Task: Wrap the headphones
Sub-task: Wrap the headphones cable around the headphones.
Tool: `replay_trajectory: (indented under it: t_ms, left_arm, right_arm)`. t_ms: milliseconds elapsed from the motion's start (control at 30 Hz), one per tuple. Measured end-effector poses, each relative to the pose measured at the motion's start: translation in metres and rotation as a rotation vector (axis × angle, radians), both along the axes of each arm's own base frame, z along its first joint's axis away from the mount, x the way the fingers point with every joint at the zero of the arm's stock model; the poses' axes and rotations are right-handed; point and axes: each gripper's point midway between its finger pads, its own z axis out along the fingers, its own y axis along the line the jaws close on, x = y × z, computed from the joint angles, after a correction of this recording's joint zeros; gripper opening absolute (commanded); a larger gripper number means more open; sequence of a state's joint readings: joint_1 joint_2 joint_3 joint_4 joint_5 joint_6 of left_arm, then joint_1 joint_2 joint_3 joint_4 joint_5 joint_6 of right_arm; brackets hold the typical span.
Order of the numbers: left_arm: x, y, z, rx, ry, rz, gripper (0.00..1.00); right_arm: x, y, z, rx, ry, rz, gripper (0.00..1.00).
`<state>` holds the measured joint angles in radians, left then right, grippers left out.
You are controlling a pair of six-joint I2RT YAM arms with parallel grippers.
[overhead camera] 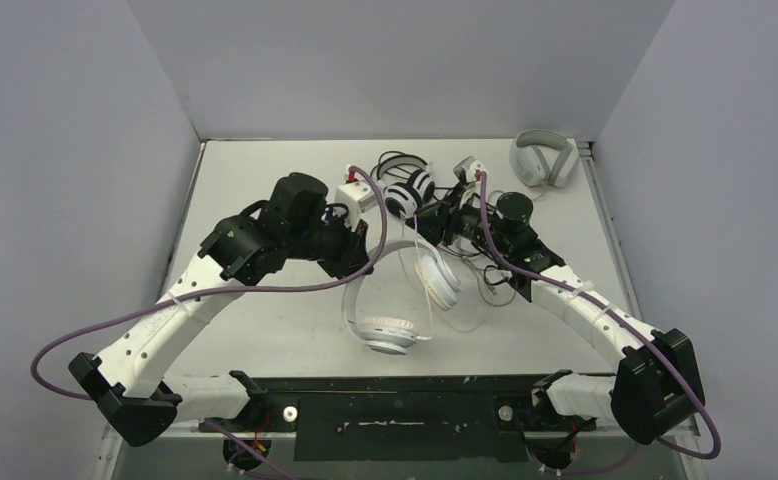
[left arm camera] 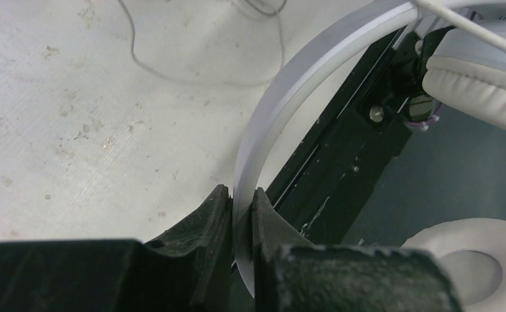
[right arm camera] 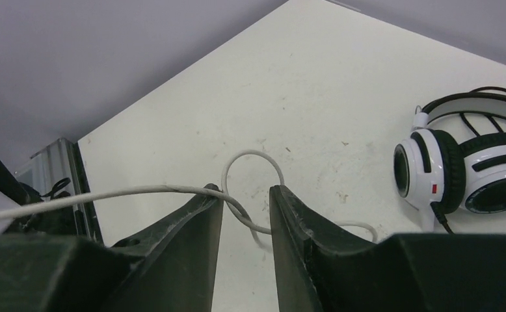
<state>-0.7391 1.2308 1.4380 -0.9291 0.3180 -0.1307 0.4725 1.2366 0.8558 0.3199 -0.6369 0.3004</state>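
Note:
The white headphones (overhead camera: 405,305) hang in mid-table, one ear cup (overhead camera: 387,332) low and the other (overhead camera: 437,280) higher. My left gripper (overhead camera: 363,262) is shut on their thin white headband (left arm camera: 289,91), and the left wrist view shows the band pinched between the fingers of that gripper (left arm camera: 242,193). My right gripper (overhead camera: 437,226) is just behind them. Its jaws stand apart in the right wrist view, where the thin white cable (right arm camera: 107,195) rests on one fingertip and crosses the gap of the gripper (right arm camera: 246,192) unclamped. The black-and-white headset (overhead camera: 408,192) (right arm camera: 471,175) lies behind with its black cable.
A light grey over-ear pair (overhead camera: 543,158) lies at the back right corner. Loose black cable (overhead camera: 490,282) trails on the table beside the right arm. A black rail (overhead camera: 395,400) runs along the near edge, and grey walls enclose the table.

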Motion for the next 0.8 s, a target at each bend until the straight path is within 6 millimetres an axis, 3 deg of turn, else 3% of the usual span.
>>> replay_trajectory:
  t_ms: [133,300,467,633,800]
  left_arm:
    - [0.002,-0.006,0.031,-0.075,-0.019,0.025,0.0]
    - [0.007,-0.012,0.073,-0.163,-0.044,0.067,0.0]
    - [0.013,-0.019,0.11,-0.243,-0.053,0.109,0.0]
    - [0.015,-0.024,0.125,-0.291,-0.019,0.143,0.0]
    - [0.028,-0.034,0.143,-0.331,0.0,0.176,0.0]
  right_arm:
    - [-0.007,0.002,-0.015,0.015,0.028,0.027,0.38]
    - [-0.012,0.006,-0.027,0.033,0.044,0.063,0.55]
    - [-0.018,0.01,-0.044,0.058,0.063,0.098,0.58]
    - [-0.018,0.016,-0.049,0.086,0.057,0.121,0.6]
    - [-0.022,0.021,-0.046,0.114,0.023,0.143,0.69]
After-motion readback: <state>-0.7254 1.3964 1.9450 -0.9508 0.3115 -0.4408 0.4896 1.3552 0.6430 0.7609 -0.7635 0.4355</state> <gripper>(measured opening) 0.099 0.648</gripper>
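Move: In the left fingers the white headphones already hang by the band, their middle about 9 cm right of and 7 cm behind that hand. The cable span at the right fingertips lies some 13 cm right and 9 cm ahead of the left hand, roughly level. From the right hand, that cable is right at the fingers, the white headphones are about 15 cm back and 4 cm left, and the black-and-white headphones some 26 cm ahead, 2 cm left, 24 cm below. Lifting the white headphones by their band, the left hand climbs about 14 cm with a slight drift right and forward, its grip kept while the fingers tip some 20 degrees up towards level. Meanwhile the right hand sinks about 5 cm, easing back and left, and spreads its part-open fingers further inside the slack cable, which still loops around them. ##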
